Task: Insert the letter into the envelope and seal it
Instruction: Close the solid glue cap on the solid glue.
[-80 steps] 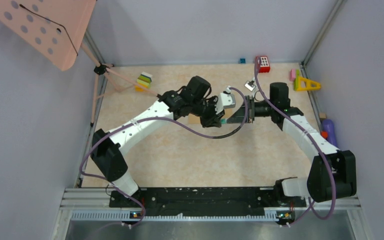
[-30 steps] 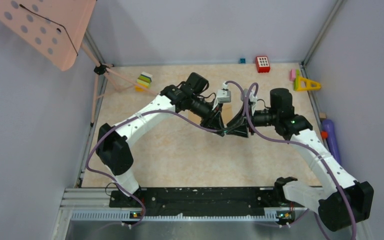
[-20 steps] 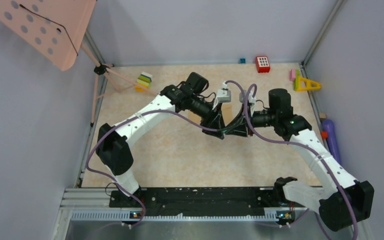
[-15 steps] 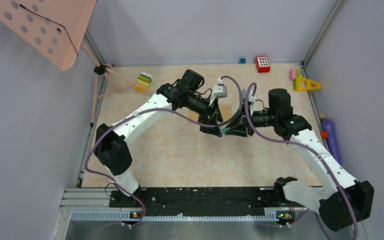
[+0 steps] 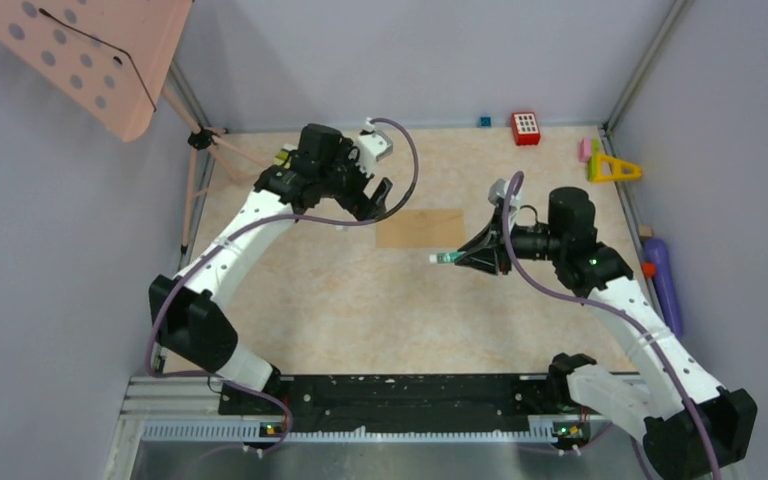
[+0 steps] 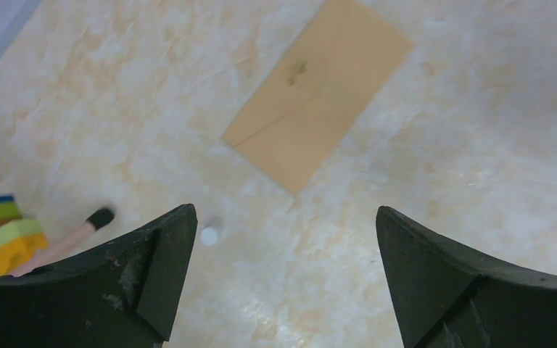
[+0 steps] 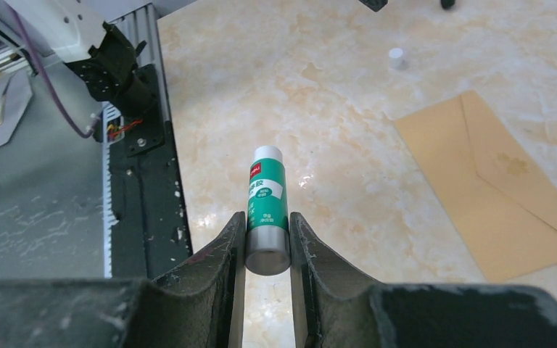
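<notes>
The tan envelope [image 5: 418,228] lies flat mid-table, its pointed flap folded down [image 6: 319,90] [image 7: 500,196]. The letter is hidden in every view. My right gripper [image 5: 460,256] [image 7: 267,217] is shut on a green glue stick [image 7: 267,206] [image 5: 446,258], held level just in front of the envelope's near right corner, with its white end pointing left. My left gripper [image 5: 375,195] [image 6: 284,217] hangs open and holds nothing, above the table left of the envelope. A small white cap [image 6: 209,235] [image 7: 397,56] lies on the table near it.
A pink perforated board [image 5: 80,60] on a stand fills the far left corner, with a striped block [image 5: 288,160] by its foot. A red block [image 5: 526,127], a yellow triangle [image 5: 612,168] and a purple bottle [image 5: 660,265] sit along the back and right edges.
My left gripper opened and swung back and left, away from the right gripper, uncovering the envelope. The right gripper stays shut on the glue stick and has shifted slightly.
</notes>
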`<state>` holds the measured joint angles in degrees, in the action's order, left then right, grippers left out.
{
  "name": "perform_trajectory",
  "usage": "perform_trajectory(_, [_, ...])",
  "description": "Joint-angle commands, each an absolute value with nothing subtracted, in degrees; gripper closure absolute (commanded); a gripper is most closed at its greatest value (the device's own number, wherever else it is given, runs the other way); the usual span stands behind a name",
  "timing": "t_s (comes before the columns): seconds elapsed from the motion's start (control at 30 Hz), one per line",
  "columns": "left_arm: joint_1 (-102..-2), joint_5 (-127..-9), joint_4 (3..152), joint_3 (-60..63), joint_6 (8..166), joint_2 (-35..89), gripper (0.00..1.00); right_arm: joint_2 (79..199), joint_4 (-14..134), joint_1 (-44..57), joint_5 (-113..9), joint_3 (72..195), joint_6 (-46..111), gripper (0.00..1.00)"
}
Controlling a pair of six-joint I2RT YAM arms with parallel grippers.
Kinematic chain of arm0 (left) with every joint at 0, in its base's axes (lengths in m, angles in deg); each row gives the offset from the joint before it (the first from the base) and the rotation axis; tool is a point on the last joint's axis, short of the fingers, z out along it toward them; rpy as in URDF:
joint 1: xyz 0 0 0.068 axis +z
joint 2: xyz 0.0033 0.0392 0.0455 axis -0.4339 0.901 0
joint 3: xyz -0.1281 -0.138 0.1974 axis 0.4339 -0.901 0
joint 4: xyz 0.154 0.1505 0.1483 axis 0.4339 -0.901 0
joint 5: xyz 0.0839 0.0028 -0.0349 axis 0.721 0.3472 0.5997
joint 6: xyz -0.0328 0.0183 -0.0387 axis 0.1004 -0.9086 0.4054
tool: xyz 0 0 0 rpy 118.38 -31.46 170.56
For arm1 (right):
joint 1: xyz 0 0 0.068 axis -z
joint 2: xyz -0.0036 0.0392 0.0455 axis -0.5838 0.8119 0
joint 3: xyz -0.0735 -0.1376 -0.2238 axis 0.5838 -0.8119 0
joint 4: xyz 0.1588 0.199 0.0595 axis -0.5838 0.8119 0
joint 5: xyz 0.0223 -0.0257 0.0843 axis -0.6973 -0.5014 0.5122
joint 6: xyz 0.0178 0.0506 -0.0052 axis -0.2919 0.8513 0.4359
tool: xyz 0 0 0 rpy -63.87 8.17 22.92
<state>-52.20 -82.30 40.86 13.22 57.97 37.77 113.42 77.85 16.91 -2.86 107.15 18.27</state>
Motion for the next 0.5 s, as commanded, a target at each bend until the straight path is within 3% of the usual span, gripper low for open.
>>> perform_trajectory(0.0, [-49.88,-65.47,36.6,12.45,54.57,44.0,0.02,110.36,72.67,18.8,-7.12,104.88,20.38,1.0])
perform_trajectory(0.27, [-45.24,-60.57,34.9,14.28,51.91,53.59,0.02,109.05,72.33,19.62,-7.03,103.15,17.57,1.0])
perform_trajectory(0.47, [-44.35,-60.41,35.18,15.09,51.5,58.28,0.08,108.92,72.16,19.66,-6.85,102.39,16.93,1.0])
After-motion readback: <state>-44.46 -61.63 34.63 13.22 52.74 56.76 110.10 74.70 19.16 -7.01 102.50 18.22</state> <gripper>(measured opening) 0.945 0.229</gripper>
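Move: The white glue cap stands on the table some 8 cm ahead of the left gripper, 8 cm to its left and about 22 cm below. The envelope's middle lies 20 cm to the right of the cap and level with it; the black tip of the pink stick is roughly 10 cm farther out than the cap and 7 cm left of it. From the right gripper, which already holds the glue stick, the cap is about 20 cm ahead, 27 cm left and 22 cm down. Bring the left gripper down about 15 cm while swinging it some 11 cm left and a little forward, away from over the envelope side and towards the white cap. Tip the wrist on the way, about 35 degrees in all, so the fingers point steeply at the table, and keep them wide open. With the right gripper keep hold of the glue stick, easing it only a couple of centimetres right, down and forward. ##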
